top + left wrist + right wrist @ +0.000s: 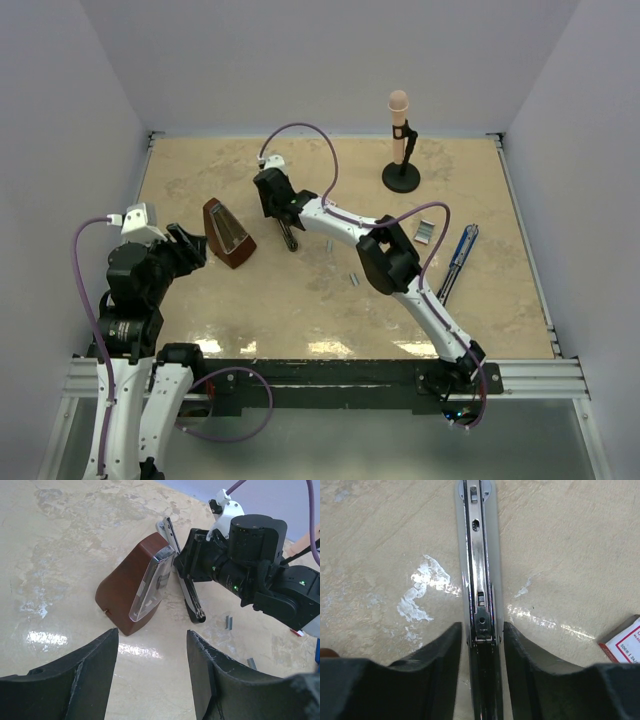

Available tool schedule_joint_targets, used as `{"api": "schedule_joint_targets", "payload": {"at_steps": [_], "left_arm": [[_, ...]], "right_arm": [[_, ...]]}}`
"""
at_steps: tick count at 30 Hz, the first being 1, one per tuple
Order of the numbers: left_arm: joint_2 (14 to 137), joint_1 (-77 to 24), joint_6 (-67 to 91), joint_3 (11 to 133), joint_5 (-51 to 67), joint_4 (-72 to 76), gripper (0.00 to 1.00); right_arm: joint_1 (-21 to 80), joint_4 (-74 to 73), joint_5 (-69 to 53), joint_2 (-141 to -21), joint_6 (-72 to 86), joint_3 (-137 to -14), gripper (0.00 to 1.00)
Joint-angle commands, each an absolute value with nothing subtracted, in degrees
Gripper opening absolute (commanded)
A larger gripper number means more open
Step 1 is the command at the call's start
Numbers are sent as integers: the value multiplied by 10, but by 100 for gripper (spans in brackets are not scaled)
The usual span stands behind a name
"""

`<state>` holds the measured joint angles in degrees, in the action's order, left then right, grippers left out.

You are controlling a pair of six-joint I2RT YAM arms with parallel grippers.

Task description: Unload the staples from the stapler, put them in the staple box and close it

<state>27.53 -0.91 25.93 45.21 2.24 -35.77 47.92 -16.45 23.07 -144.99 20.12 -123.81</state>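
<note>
The stapler (290, 238) lies opened out on the table, its chrome channel facing up in the right wrist view (480, 580). My right gripper (284, 212) straddles it, fingers opening on both sides (481, 630). Two small grey strips of staples (353, 278) lie loose on the table to its right, and they also show in the left wrist view (228, 622). My left gripper (192, 246) is open and empty (152, 680), just left of a brown metronome, with the stapler (189, 592) beyond it.
The brown metronome (228, 233) stands right beside the stapler on its left. A red-and-white card (425, 232) and a narrow blue object (458, 258) lie to the right. A microphone on a black stand (400, 150) is at the back.
</note>
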Motion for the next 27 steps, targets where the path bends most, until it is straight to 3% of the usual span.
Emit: {"api": "schedule_joint_targets", "payload": {"at_steps": [1,5,13,22,27], "left_arm": [[278,-12,264,455,13,-355,61],[277,-12,264,454,15,-355,62],[279,-12,241,454,73,-343,62],[286,-13,216,431,170,-310,61],[289,-13,214,423,185,-301,61]], "right_arm": [[479,-118,236,-1416,178,-1273,51],[479,-120,222,-1381,164,-1263,61],[463,-168,192,-1254,139,-1180,62],[397,-254,192,-1027,195,-944,63],[344,-308,280,-930,253,-823,67]]}}
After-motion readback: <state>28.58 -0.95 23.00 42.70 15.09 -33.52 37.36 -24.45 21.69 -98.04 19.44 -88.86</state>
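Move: The opened stapler lies between the right fingers, its middle about 1 cm below them. From that hand the metronome stands some 11 cm left and 6 cm back, the small red-and-white box about 13 cm right and 1 cm farther out, and the nearer staple strip roughly 14 cm right and 10 cm back. From the left hand the stapler is about 25 cm ahead, 16 cm right and 21 cm down. Right fingers open off the stapler, rise about 18 cm, then sweep 20 cm right; left hand edges right. ##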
